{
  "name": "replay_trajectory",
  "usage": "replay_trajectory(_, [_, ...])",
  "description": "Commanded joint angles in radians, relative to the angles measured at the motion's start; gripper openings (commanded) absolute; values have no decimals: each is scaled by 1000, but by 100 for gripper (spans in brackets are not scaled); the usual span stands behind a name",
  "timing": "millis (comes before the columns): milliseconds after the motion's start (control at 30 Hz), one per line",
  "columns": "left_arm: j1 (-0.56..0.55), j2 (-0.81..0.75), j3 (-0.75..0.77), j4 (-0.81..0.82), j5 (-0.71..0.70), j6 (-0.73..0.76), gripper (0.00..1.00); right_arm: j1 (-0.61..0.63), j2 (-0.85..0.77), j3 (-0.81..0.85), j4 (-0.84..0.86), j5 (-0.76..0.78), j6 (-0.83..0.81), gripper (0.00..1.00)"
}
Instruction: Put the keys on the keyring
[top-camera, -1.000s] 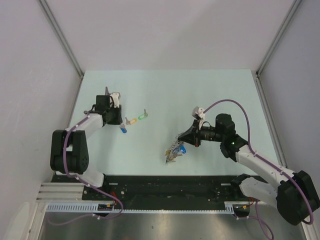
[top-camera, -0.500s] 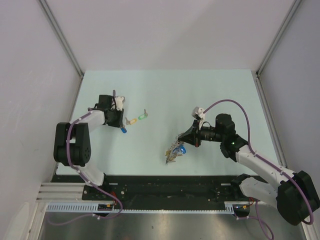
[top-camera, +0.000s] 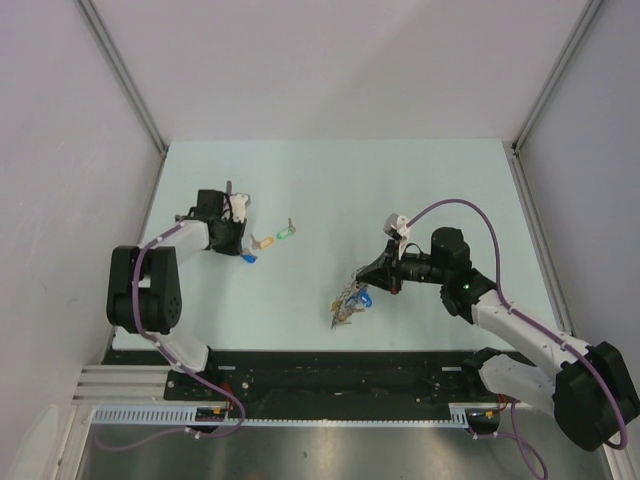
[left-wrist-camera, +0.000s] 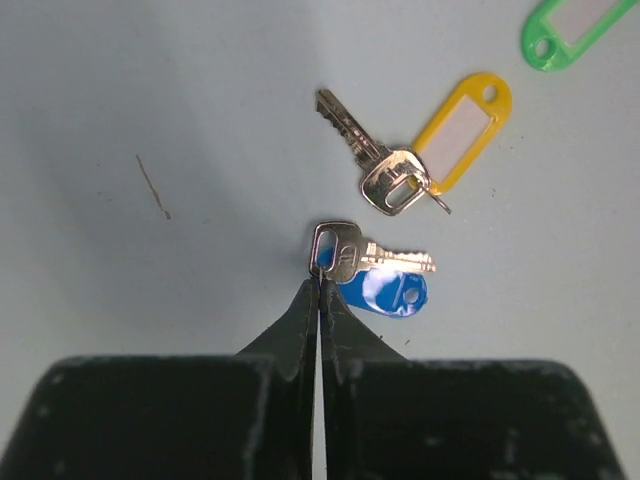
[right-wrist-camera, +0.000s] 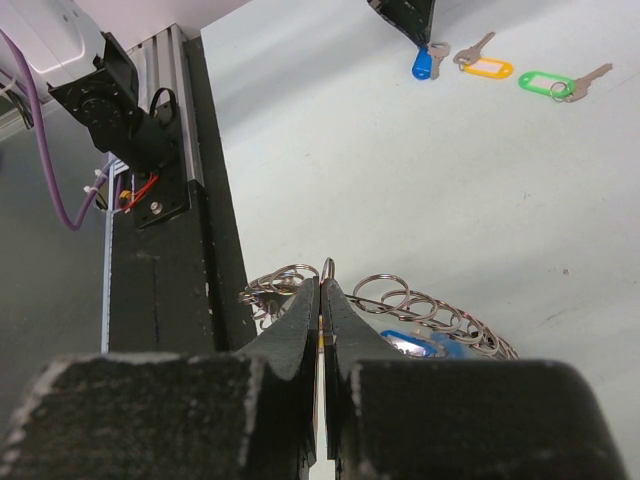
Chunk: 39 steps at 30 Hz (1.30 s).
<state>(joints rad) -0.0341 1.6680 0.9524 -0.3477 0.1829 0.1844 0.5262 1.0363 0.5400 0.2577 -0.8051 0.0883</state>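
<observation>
Three keys lie at the left of the table. The blue-tagged key has its small ring pinched between the tips of my left gripper, which is shut. The orange-tagged key and the green tag lie just beyond it, apart. My right gripper is shut on one loop of the keyring, a grey ring fringed with small rings and a blue tag, held near the table's front.
The black rail at the table's front edge lies just in front of the keyring. The pale green table is bounded by white walls on the left, back and right.
My left gripper swung down onto the blue-tagged key and shut on its ring. The right arm and the keyring have not moved.
</observation>
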Motion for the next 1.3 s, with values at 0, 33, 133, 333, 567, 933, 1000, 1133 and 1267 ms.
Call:
replay_trajectory(0, [0,-94,26,-27,-2,1,1,3,-39,40,37,-14,-10,0])
replay_trajectory(33, [-4,-128,23,-31,-6,-2,0,4,-44,40,37,-14,-10,0])
replay_trajectory(133, [-52,-215,13,-28,-10,-11,0,8,-73,40,26,-6,-5,0])
replay_trajectory(333, [-240,-327,-18,61,4,-42,0,9,-180,40,-44,32,-1,0])
replay_trajectory(567, [-502,-252,15,305,43,-131,0,5,-329,54,-178,93,-12,0])
replay_trajectory(933, [-765,119,167,688,13,-203,0,1,-436,106,-354,145,-42,0])
replay_trajectory(1000, [-783,153,142,783,12,-218,0,1,-441,107,-370,150,-45,0])
replay_trajectory(1133, [-796,213,54,949,21,-308,0,1,-432,117,-382,150,-47,0])
replay_trajectory(1267, [-797,240,-43,1078,23,-368,1,1,-420,118,-388,149,-50,0])
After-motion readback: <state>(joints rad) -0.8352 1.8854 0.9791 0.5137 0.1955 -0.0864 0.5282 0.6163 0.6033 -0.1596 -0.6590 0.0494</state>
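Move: The left hand is shut on the blue-tagged key at the tabletop; the keyring hanging from the right gripper has its middle about 31 cm to its right, 16 cm back and 9 cm above. Still on the table, the yellow-tagged key lies some 5 cm right and 3 cm ahead of the left hand, and the green-tagged one about 13 cm right and 6 cm ahead. For the right hand, the blue-tagged key is roughly 33 cm left, 14 cm ahead and 17 cm below. Keeping its pinch on the blue-tagged key, the left hand lifts it off the table and sweeps about 37 cm to the right towards the hanging keyring, climbing some 12 cm before sinking by more than half of that and easing slightly back, while the wrist turns clockwise and the fingers swing up and round to point more to the right. Meanwhile the right hand, still gripping the keyring, raises it about 5 cm and draws it a little right and back, both grippers staying shut. ##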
